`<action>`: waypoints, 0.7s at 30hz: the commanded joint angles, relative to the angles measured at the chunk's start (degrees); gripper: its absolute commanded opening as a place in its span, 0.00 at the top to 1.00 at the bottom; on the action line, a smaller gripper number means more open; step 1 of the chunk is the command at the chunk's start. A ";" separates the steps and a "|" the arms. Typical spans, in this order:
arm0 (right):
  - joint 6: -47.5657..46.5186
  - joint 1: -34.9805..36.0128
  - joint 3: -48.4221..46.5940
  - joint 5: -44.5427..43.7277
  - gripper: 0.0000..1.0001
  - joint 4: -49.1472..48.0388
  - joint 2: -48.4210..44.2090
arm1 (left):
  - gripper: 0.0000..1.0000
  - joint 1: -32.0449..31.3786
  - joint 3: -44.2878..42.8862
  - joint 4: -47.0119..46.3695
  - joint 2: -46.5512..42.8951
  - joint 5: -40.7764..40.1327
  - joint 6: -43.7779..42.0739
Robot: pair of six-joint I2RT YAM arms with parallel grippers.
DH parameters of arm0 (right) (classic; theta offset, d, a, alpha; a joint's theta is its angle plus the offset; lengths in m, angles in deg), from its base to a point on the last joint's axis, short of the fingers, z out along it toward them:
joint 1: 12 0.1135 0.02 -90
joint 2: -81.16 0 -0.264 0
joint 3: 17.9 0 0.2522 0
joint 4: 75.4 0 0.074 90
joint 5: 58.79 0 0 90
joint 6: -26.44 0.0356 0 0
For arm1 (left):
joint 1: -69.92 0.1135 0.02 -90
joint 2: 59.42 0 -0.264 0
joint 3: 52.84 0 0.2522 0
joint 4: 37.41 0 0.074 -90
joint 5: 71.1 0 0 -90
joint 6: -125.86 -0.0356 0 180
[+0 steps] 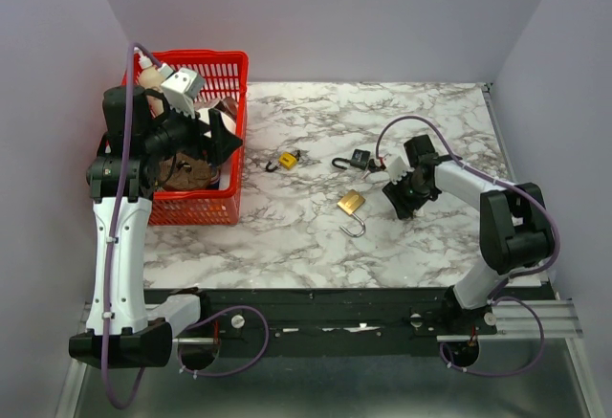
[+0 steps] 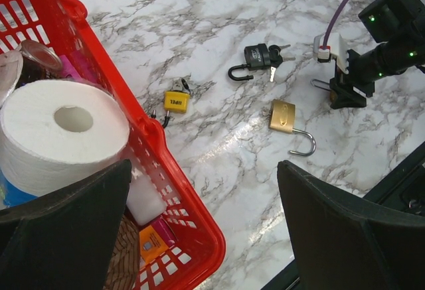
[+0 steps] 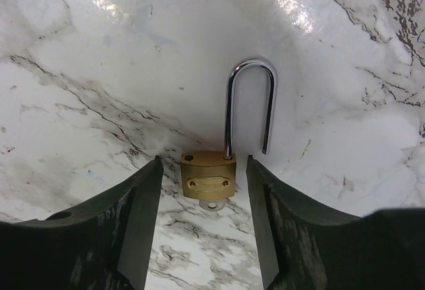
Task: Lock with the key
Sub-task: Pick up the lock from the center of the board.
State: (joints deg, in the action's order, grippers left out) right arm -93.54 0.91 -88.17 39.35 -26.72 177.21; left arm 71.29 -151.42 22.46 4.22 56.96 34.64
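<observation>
A small brass padlock (image 3: 207, 176) lies on the marble table with its silver shackle (image 3: 250, 104) open and pointing away. A key head (image 3: 211, 204) sticks out of its underside. My right gripper (image 3: 204, 165) is open, low over the table, one finger on each side of the padlock body with a small gap on both sides. In the top view the right gripper (image 1: 400, 200) hides this padlock. My left gripper (image 1: 218, 141) is open and empty, held above the middle of the right side of the red basket (image 2: 169, 170).
A larger brass padlock (image 1: 351, 203) with an open shackle lies left of the right gripper. A black padlock (image 1: 359, 159) with keys and a yellow padlock (image 1: 288, 161) lie further back. The red basket (image 1: 206, 209) holds a toilet roll (image 2: 63, 131) and other items.
</observation>
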 commanded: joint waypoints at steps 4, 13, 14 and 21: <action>-0.96 -0.43 2.46 -2.08 0.54 1.91 0.89 | 0.01 -0.66 0.61 -1.90 -0.18 1.93 0.77; 0.53 -0.43 -6.67 13.27 0.96 16.46 -5.16 | 0.01 -1.19 -0.08 0.12 0.52 5.61 -3.44; 0.71 -0.43 -8.07 16.26 0.99 18.24 -6.13 | 0.01 -3.02 -0.17 0.38 0.61 5.97 -4.58; 0.89 1.94 -17.49 39.99 0.99 30.11 -11.41 | 0.03 -16.81 3.32 1.79 -1.23 3.16 -24.68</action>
State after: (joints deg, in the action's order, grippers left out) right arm -92.79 1.45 -101.64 61.95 -6.46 168.31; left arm 61.56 -150.89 22.92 4.85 59.63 25.31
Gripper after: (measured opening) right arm 0.404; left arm 0.985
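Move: Between the right hand's open fingers lies the small lock's brass body, right at the hand point and practically level with the pads. The big brass lock's body sits about 12 cm to the left and 2 cm farther out. The black lock lies some 11 cm left and 12 cm ahead, with the keys about 7 cm left and 11 cm ahead. From the left hand the small lock is roughly 38 cm to the right, level fore and aft, and some 36 cm below. Closing its fingers the last bit, the right hand pinches the small lock's body, then draws back nearly 3 cm while lifting it about 11 cm and carrying it some 6 cm left, fingertips swinging left by about 20 degrees. Late on, the left hand starts swinging right towards it, 5 cm across and 2 cm back, turning clockwise, fingers still wide open. ##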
